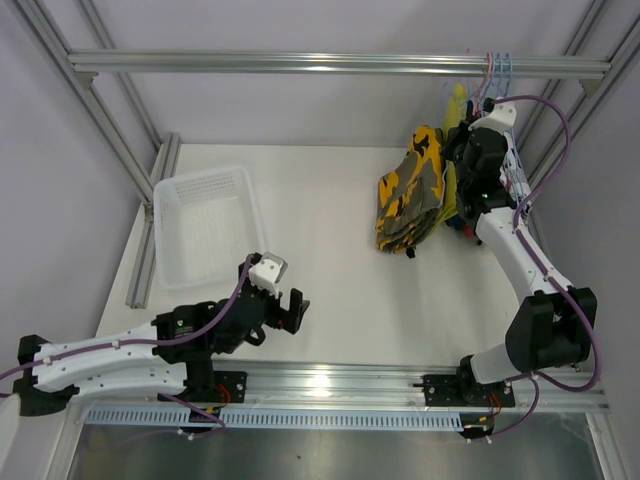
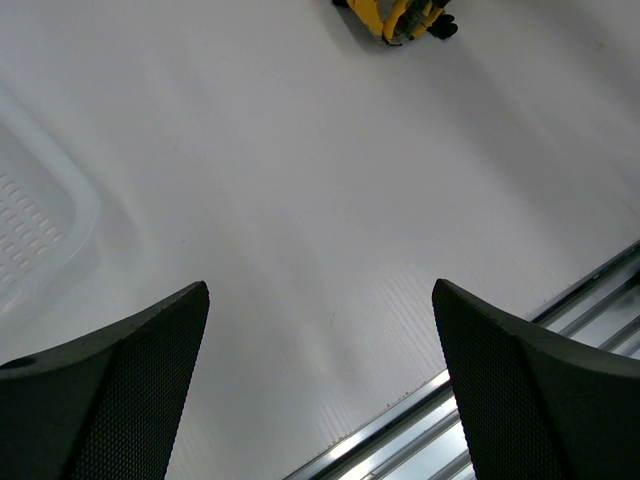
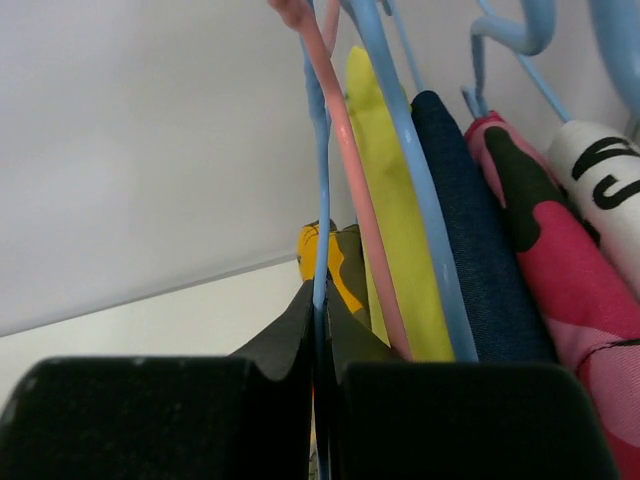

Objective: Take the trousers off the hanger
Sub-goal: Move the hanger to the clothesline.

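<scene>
Several small trousers hang on hangers from the back rail (image 1: pixel 497 68) at the far right. My right gripper (image 3: pixel 320 300) is shut on the thin blue hanger (image 3: pixel 320 200). The yellow-brown camouflage trousers (image 1: pixel 410 195) hang beneath it, just left of the gripper (image 1: pixel 462 150). To the right are a pink hanger (image 3: pixel 350 170) with the plain yellow pair (image 3: pixel 385 180), then the navy (image 3: pixel 470 230), pink-red patterned (image 3: pixel 550 240) and white lettered (image 3: pixel 605 180) pairs. My left gripper (image 1: pixel 295 310) hovers open low over the near table, holding nothing; the camouflage pair (image 2: pixel 400 15) lies far ahead of it.
A white plastic basket (image 1: pixel 205 225) sits at the left of the table, its corner also in the left wrist view (image 2: pixel 40 230). An aluminium rail (image 1: pixel 400 380) runs along the near table edge, and frame posts stand at both sides.
</scene>
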`<state>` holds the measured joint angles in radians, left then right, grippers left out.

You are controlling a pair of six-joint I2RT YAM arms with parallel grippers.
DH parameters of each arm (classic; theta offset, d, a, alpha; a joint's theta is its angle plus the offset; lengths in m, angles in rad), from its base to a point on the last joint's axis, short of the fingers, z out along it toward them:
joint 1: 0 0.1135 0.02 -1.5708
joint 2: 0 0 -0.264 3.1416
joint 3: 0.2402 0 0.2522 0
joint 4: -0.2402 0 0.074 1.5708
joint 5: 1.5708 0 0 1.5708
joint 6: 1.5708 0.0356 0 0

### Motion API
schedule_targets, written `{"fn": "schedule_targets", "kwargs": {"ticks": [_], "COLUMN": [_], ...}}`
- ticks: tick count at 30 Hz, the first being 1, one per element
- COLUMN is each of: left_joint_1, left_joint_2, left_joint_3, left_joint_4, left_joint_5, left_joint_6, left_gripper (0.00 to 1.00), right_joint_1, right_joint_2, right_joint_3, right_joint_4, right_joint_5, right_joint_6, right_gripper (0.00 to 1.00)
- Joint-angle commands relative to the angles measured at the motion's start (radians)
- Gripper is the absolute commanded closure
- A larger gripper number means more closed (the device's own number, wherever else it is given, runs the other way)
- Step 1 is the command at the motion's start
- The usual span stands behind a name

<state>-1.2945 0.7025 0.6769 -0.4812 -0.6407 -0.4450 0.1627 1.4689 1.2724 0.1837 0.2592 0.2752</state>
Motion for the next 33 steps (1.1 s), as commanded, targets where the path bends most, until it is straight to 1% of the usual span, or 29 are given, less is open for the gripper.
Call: {"fn": "schedule_targets", "kwargs": {"ticks": [1, 3, 4, 7, 13, 17, 20, 22, 23, 24, 26, 27, 29, 31, 33], "left_joint_1": [-0.014, -0.015, -0.015, -0.019, -0.026, -0.051, -0.081, -0.118, -0.130, -0.132, -0.132, -0.132, -0.131, -0.106, -0.060], "left_joint_2": [0.000, -0.001, -0.004, -0.005, -0.008, 0.026, 0.061, 0.089, 0.110, 0.123, 0.158, 0.205, 0.261, 0.345, 0.394], "left_joint_3": [0.042, 0.042, 0.044, 0.047, 0.070, 0.111, 0.135, 0.112, 0.101, 0.058, 0.033, 0.000, -0.010, 0.009, 0.042], "left_joint_4": [0.018, 0.012, 0.010, 0.007, -0.017, -0.068, -0.050, 0.059, 0.187, 0.261, 0.424, 0.602, 0.766, 0.901, 0.920], "left_joint_5": [-0.008, -0.010, -0.010, -0.010, -0.025, -0.099, -0.175, -0.262, -0.287, -0.301, -0.318, -0.318, -0.320, -0.303, -0.271], "left_joint_6": [-0.023, -0.024, -0.026, -0.018, -0.005, 0.012, 0.043, 0.103, 0.136, 0.172, 0.287, 0.372, 0.457, 0.532, 0.516], "left_gripper": [0.03, 0.03, 0.03, 0.03, 0.03, 0.02, 0.01, 0.01, 0.01, 0.01, 0.01, 0.01, 0.01, 0.01, 0.01], "right_joint_1": [0.015, 0.034, 0.063, 0.113, 0.221, 0.288, 0.336, 0.373, 0.382, 0.389, 0.405, 0.408, 0.413, 0.413, 0.411], "right_joint_2": [-0.073, -0.093, -0.100, -0.127, -0.165, -0.171, -0.159, -0.150, -0.141, -0.137, -0.134, -0.133, -0.140, -0.150, -0.168], "right_joint_3": [0.005, -0.014, -0.019, -0.036, -0.051, -0.045, -0.039, -0.033, -0.027, -0.025, -0.021, -0.016, -0.013, -0.015, -0.013], "right_joint_4": [0.091, 0.095, 0.094, 0.100, 0.095, 0.097, 0.103, 0.105, 0.100, 0.100, 0.097, 0.091, 0.082, 0.071, 0.057], "right_joint_5": [0.000, -0.026, -0.031, -0.014, -0.011, 0.006, 0.021, 0.035, 0.046, 0.049, 0.045, 0.040, 0.032, 0.025, 0.018], "right_joint_6": [0.079, 0.105, 0.113, 0.122, 0.197, 0.229, 0.259, 0.260, 0.266, 0.272, 0.288, 0.291, 0.301, 0.309, 0.311], "right_gripper": [1.00, 1.00, 1.00, 1.00, 1.00, 1.00, 1.00, 1.00, 1.00, 1.00, 1.00, 1.00, 1.00, 1.00, 1.00]}}
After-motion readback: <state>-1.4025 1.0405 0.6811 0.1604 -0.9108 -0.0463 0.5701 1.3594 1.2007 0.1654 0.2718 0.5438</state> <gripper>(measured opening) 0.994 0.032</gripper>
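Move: My right hand already holds the hanger. The camouflage trousers on it hang about 6 cm ahead, 7 cm left and 14 cm below; from my left hand they are roughly 33 cm ahead, 30 cm right and about level. From my right hand, the yellow trousers hang 10 cm ahead, 2 cm right and 14 cm below, the pink trousers 10 cm ahead, 13 cm right and 14 cm below. With my right fingers still shut on the hanger wire, I carry it some 18 cm left and 8 cm back, out from beside the yellow trousers, turning the hand about 20 degrees counter-clockwise. My open left hand first lifts a little, then sweeps right and somewhat forward towards the camouflage trousers, its fingertips tilting up about 20 degrees without touching them. ##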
